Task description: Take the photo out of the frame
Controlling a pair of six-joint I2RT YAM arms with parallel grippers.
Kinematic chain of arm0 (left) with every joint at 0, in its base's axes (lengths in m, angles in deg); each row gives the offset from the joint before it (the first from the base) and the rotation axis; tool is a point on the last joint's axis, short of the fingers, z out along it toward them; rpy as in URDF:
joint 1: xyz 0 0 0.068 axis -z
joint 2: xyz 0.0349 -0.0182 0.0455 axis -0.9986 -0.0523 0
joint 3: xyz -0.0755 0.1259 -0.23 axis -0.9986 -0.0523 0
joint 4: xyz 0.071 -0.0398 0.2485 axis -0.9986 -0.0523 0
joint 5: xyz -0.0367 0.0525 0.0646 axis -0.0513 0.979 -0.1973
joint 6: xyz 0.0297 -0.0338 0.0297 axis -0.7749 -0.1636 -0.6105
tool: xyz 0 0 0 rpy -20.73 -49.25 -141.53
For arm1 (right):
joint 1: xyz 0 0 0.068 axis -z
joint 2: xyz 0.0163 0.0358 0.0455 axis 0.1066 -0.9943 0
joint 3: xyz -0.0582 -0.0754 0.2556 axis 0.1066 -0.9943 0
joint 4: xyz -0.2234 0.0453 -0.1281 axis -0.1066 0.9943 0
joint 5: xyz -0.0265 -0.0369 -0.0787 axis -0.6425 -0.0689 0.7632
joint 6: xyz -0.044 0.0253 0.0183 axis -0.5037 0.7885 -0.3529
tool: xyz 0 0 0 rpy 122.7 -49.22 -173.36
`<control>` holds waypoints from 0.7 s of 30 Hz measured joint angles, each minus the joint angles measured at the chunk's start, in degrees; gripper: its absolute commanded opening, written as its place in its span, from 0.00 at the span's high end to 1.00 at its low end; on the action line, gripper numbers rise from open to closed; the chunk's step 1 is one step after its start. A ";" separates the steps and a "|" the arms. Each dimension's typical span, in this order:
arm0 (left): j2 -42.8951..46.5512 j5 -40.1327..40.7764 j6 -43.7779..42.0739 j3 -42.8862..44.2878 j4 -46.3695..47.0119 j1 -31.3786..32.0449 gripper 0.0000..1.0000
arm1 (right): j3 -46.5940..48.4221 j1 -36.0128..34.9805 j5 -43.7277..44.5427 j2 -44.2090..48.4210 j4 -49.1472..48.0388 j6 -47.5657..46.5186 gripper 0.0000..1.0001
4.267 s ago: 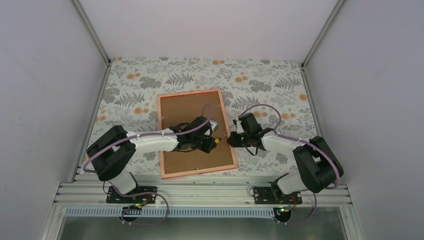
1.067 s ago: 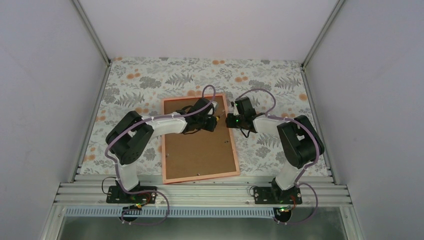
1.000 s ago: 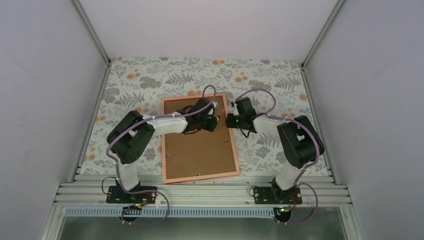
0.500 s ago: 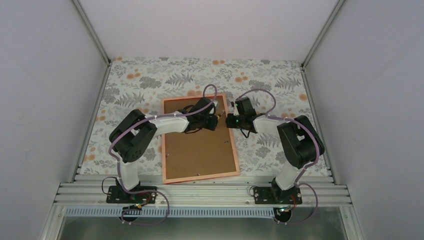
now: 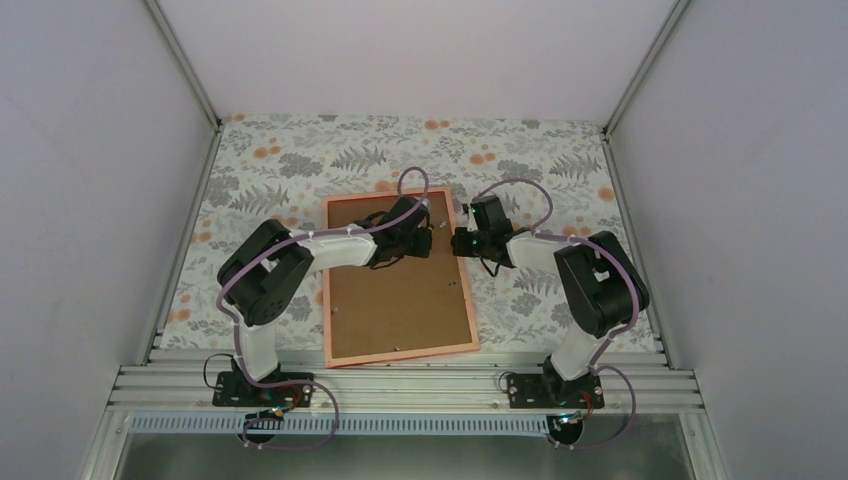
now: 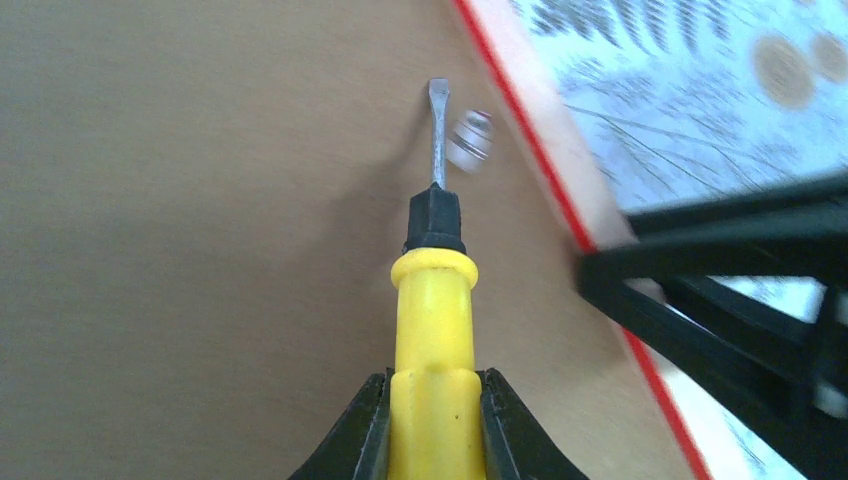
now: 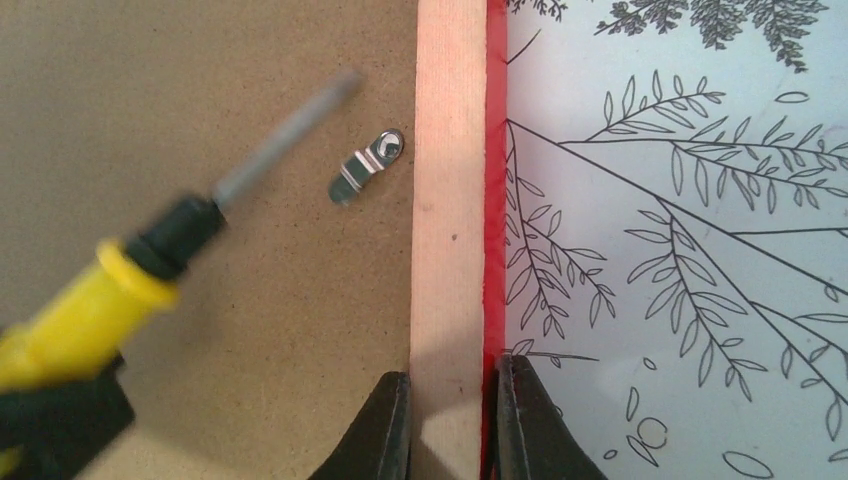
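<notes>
The frame (image 5: 401, 353) lies face down on the table, its brown backing (image 5: 395, 300) up. The photo is hidden under it. My left gripper (image 5: 428, 240) hovers over the upper right part of the backing, shut on a yellow-handled screwdriver (image 6: 432, 330). The blade tip moves above the backing just left of a small metal clip (image 6: 468, 140). My right gripper (image 7: 449, 385) is shut on the frame's right rail (image 7: 448, 200), one finger on the backing side and one on the red outer side. The clip (image 7: 365, 165) and the screwdriver (image 7: 110, 300) also show in the right wrist view.
A floral tablecloth (image 5: 290, 170) covers the table. Grey walls close in the left, right and far sides. An aluminium rail (image 5: 400, 385) runs along the near edge by the arm bases. The right gripper's black body (image 6: 720, 300) sits close beside the screwdriver.
The left wrist has turned a little at the frame's upper right edge, so the yellow handle no longer shows from above. The frame and the right arm have moved too.
</notes>
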 measured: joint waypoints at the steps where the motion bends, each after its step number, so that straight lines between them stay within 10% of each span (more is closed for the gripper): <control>1: 0.04 1.09 0.57 -0.22 0.22 -0.35 0.98 | -0.09 0.00 -0.02 0.09 0.00 0.07 0.91; 21: 10.03 5.88 4.57 -7.63 0.17 -2.36 0.98 | -1.25 0.04 0.13 1.18 0.15 0.72 0.93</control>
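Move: The side clip beside the screwdriver tip lies about 4 cm ahead and 4 cm right of the left hand, some 4 cm below it. The far clip is roughly 11 cm ahead and 5 cm left, the near clip about 9 cm back and 5 cm right, both also on the low backing board. From the right hand, on the side bar, the side clip is some 4 cm ahead, 2 cm left and slightly lower. Forward and left in a quick sweep of some 4 cm, the left hand carries the screwdriver away from the side clip, turning about 10 degrees counter-clockwise; it then draws back while still going left and lifts about 3 cm clear of the board. Its fingers keep the yellow handle, and the right hand keeps pinching the side bar. ##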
